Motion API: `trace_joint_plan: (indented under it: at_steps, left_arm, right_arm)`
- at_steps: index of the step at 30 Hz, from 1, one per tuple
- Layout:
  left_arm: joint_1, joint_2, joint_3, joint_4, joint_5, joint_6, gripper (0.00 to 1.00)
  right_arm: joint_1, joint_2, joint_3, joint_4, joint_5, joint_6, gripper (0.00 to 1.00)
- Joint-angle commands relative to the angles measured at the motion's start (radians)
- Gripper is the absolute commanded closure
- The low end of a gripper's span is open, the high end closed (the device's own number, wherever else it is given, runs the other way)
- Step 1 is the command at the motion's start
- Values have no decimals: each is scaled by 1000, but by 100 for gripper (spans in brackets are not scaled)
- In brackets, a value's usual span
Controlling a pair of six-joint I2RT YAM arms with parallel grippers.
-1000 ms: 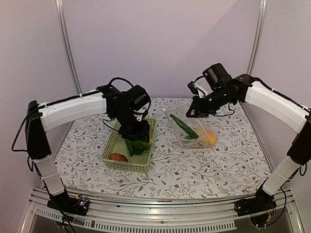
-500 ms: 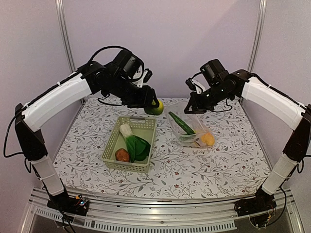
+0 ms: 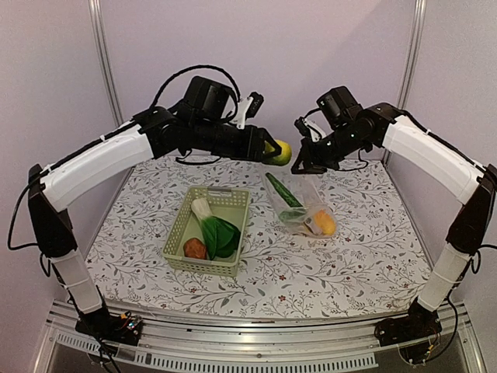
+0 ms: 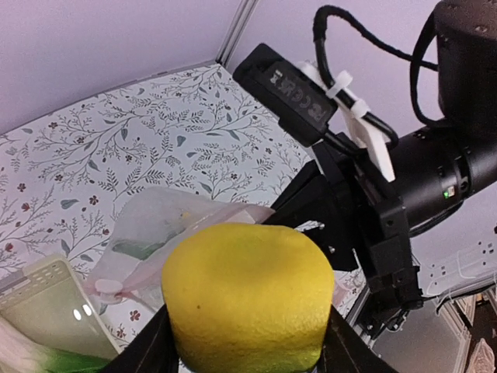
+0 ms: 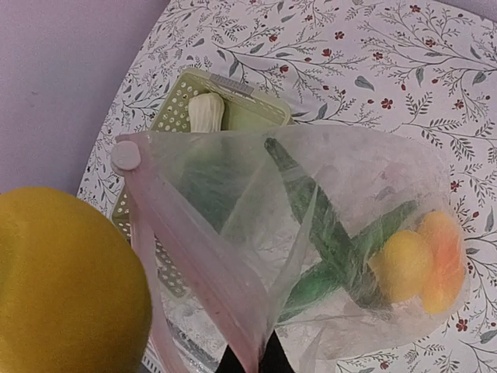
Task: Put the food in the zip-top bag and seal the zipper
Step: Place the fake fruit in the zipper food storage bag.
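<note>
My left gripper (image 4: 245, 346) is shut on a yellow-green fruit (image 3: 279, 151) and holds it in the air just left of the zip-top bag's mouth. The clear bag (image 3: 301, 206) hangs from my right gripper (image 3: 300, 165), which is shut on its pinkish zipper (image 5: 194, 264) edge. Inside the bag lie a cucumber (image 5: 311, 210), a yellow fruit (image 5: 400, 264) and an orange fruit (image 5: 444, 260). In the right wrist view the held fruit (image 5: 62, 287) fills the lower left, beside the mouth.
A pale green basket (image 3: 220, 190) stands left of the bag, with bok choy (image 3: 214, 230) and a reddish-brown piece (image 3: 195, 248) in it. A floral cloth (image 3: 349, 264) covers the table. Walls close in at the back and sides.
The left arm has risen out of the basket with the yellow-green fruit and carried it right to the bag's mouth. The right gripper has raised the bag's edge a little.
</note>
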Motion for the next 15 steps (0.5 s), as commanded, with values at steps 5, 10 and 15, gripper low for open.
trace_joint_plan:
  at_steps: [5,10,15]
  left_arm:
    - [-23,85,-3,22,-11,54,61]
    - [-54,162,34,5,-42,70,37]
    - [-66,189,135,-17,-127,74,20]
  right_arm:
    - [-33,24,141,-54,-8,19,99]
    - [-38,41,150,-64,-29,12,99]
    - [-84,46,154,-42,-105,31,99]
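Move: The left hand holds the yellow fruit; the open bag mouth lies about 3 cm to its right, level fore-and-aft and some 9 cm below. The basket is roughly 16 cm left, 3 cm back and 26 cm down; the bagged orange fruit is 15 cm right, 4 cm back and 20 cm down. From the right hand, pinching the bag's rim, the yellow fruit is 6 cm left, 1 cm ahead and 5 cm up. Left lowers the fruit about 6 cm, rightward into the bag, and opens; right, still pinching, rises 3.5 cm. ##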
